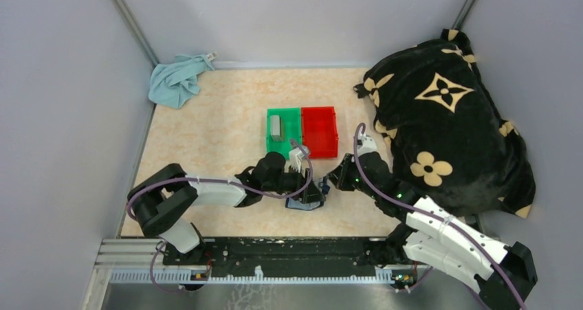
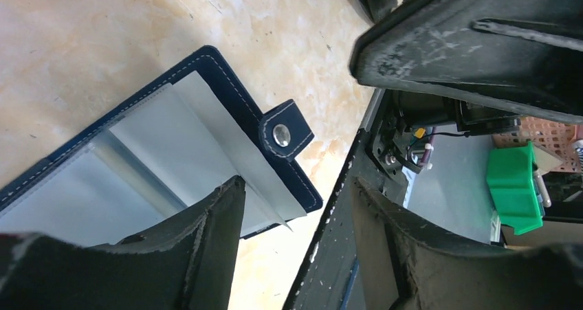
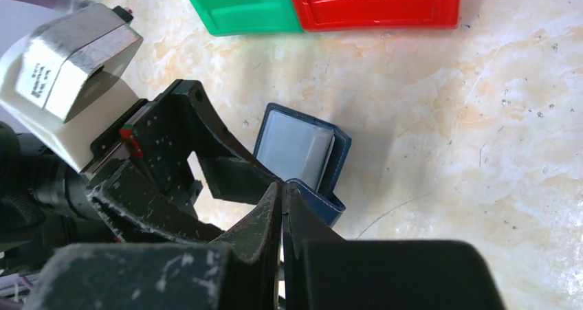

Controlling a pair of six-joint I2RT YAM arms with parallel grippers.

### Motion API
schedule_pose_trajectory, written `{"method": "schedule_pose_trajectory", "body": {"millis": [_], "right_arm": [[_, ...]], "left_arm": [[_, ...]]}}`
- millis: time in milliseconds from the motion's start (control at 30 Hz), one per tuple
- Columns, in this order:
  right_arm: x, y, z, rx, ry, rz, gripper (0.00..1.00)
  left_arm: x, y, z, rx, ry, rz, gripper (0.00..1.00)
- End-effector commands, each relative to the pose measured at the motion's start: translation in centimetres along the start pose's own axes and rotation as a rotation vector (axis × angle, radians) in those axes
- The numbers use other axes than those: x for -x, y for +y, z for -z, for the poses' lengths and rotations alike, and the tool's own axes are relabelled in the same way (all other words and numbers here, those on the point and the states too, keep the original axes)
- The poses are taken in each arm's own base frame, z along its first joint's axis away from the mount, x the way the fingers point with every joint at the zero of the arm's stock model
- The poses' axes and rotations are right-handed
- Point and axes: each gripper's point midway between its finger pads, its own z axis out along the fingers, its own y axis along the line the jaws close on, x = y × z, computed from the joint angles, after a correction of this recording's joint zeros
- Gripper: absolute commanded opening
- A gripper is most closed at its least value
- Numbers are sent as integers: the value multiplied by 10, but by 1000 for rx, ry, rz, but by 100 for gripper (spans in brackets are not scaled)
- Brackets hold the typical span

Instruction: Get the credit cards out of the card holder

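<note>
The navy card holder [image 2: 213, 66] lies open on the table, snap tab [image 2: 283, 133] up, with silvery credit cards [image 2: 199, 131] showing in its pockets. My left gripper [image 2: 297, 186] hovers over its near corner, open, one fingertip [image 2: 220, 214] above a card's edge and nothing between the jaws. In the right wrist view the card holder [image 3: 337, 152] stands partly raised with the credit cards [image 3: 295, 145] facing out. My right gripper [image 3: 282, 190] is shut on nothing. From above, both grippers [image 1: 313, 193] [image 1: 330, 181] meet over the card holder [image 1: 302, 203].
A green bin [image 1: 292, 124] holding a grey card [image 1: 275, 126] and a red bin [image 1: 320, 130] sit side by side beyond the grippers. A black flower-patterned blanket [image 1: 447, 131] fills the right side. A light blue cloth [image 1: 177, 82] lies at the far left corner.
</note>
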Motion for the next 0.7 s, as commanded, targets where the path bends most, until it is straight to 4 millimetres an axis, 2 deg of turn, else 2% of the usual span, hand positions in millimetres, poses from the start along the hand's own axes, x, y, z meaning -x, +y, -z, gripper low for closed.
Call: {"method": "schedule_pose_trajectory", "body": {"millis": [0,133,267,433,667], "right_arm": [[19,18,-3,43,-60,-4,0],[10,16,-10,44,-31,-13,0],[2,17,-17,69,-7,-16,3],[-8,16,-28,66,34,-10,4],[-36,0,-43,38,110,-37,3]], "left_arm": [[1,-17,1,-48,10,-38,64],[-10,-15,-2,-62,25,-12,71],[-13,-20,-6,-103,32,-9,83],[-18,-22,-13,-127,59,-13,92],[-19,-22,-14,-129,52,-6,95]]}}
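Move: The open card holder lies below both hands. From the right hand its middle is about 3 cm back, 5 cm to the left and 8 cm down; from the left hand it is some 1 cm ahead, 2 cm to the left and 5 cm down. The red box stands about 16 cm ahead of the right hand and 2 cm to the left, the green box roughly 15 cm ahead and 12 cm to the left, both around 7 cm lower. Down and to the left, the right hand brings its shut fingers about 4 cm lower and 2 cm across towards the strap side of the card holder, sinking fastest at the end and tipping slightly down. The left hand draws back 2.5 cm and a little right over the clear sleeves, then sinks 1.5 cm, spreading its part-open fingers nearly full, with a sleeve's corner still showing between them. ##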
